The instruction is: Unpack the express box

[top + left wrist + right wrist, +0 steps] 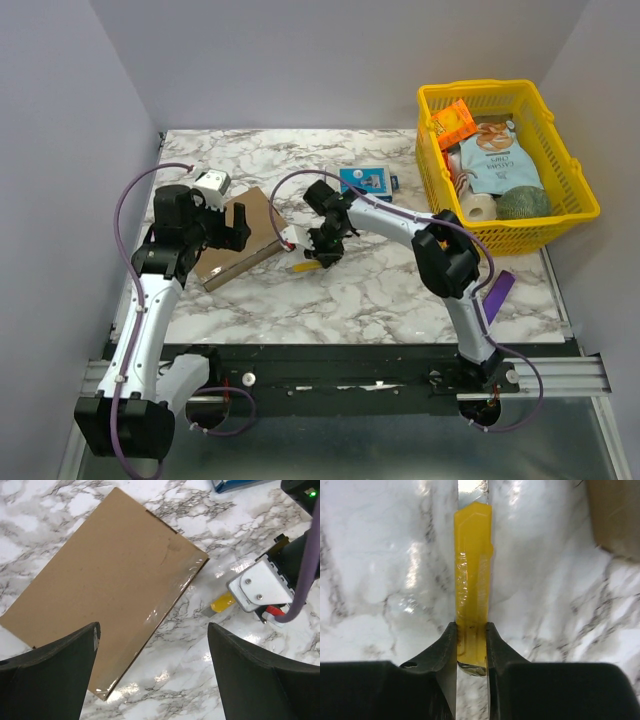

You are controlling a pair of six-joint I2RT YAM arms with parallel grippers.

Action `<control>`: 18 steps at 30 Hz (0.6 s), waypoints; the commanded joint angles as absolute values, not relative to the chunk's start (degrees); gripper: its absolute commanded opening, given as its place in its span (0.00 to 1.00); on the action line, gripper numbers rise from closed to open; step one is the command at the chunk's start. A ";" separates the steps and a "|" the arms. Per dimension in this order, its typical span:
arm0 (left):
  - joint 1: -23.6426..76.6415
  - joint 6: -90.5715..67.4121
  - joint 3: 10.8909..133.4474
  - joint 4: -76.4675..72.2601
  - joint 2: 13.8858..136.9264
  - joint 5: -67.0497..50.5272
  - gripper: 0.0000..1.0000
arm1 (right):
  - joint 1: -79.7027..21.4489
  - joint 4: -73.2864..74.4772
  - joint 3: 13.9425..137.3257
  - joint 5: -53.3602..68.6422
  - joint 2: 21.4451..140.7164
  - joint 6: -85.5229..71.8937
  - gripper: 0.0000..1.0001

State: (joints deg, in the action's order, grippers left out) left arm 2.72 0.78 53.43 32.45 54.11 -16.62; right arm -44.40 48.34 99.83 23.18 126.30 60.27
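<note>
The express box [262,222], a flat brown cardboard mailer, lies closed and askew on the marble table at the left; it fills the upper left of the left wrist view [105,590]. My left gripper [240,228] hovers over its near right edge, open and holding nothing [152,627]. A yellow utility knife [472,580] lies on the marble just right of the box [305,266] [223,602]. My right gripper [322,252] is shut on the knife's rear end [471,630], both fingers pressed against its sides.
A small blue box with a white label [363,180] lies behind the right gripper. A yellow plastic basket [432,160] holding packets and rolls stands at the back right. A purple strip [498,292] lies near the right arm. Grey walls enclose the table.
</note>
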 commanded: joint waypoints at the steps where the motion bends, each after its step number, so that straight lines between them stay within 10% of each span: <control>1: 2.55 10.35 54.14 30.93 55.11 -26.71 0.96 | -42.80 56.77 97.47 26.80 121.21 54.50 0.18; 18: 22.04 43.33 51.77 36.40 51.77 -28.75 0.81 | -36.04 75.50 113.47 41.48 120.07 45.36 0.17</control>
State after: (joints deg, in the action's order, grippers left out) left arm 12.91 35.40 53.76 38.96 53.28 -29.89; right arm -36.93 69.84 110.96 35.90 120.07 48.31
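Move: The express box lies flat below my left hand: its middle is about 7 cm ahead, 2 cm to the left and 20 cm down, with the yellow cutter about 14 cm to that hand's right and 2 cm farther out. My right hand already grips the cutter low on the table. From it the box's middle is some 17 cm left and 5 cm ahead, and the blue case 18 cm ahead and 9 cm right. With my right hand I keep the cutter pinched, draw it back and right about 5 cm, away from the express box, then raise it some 10 cm, tilting and turning it a little clockwise as it goes. Meanwhile my open left hand swings right and back about 7 cm above the box's near, taped side, turning clockwise some 40 degrees until it points along that edge, its left side rising. ##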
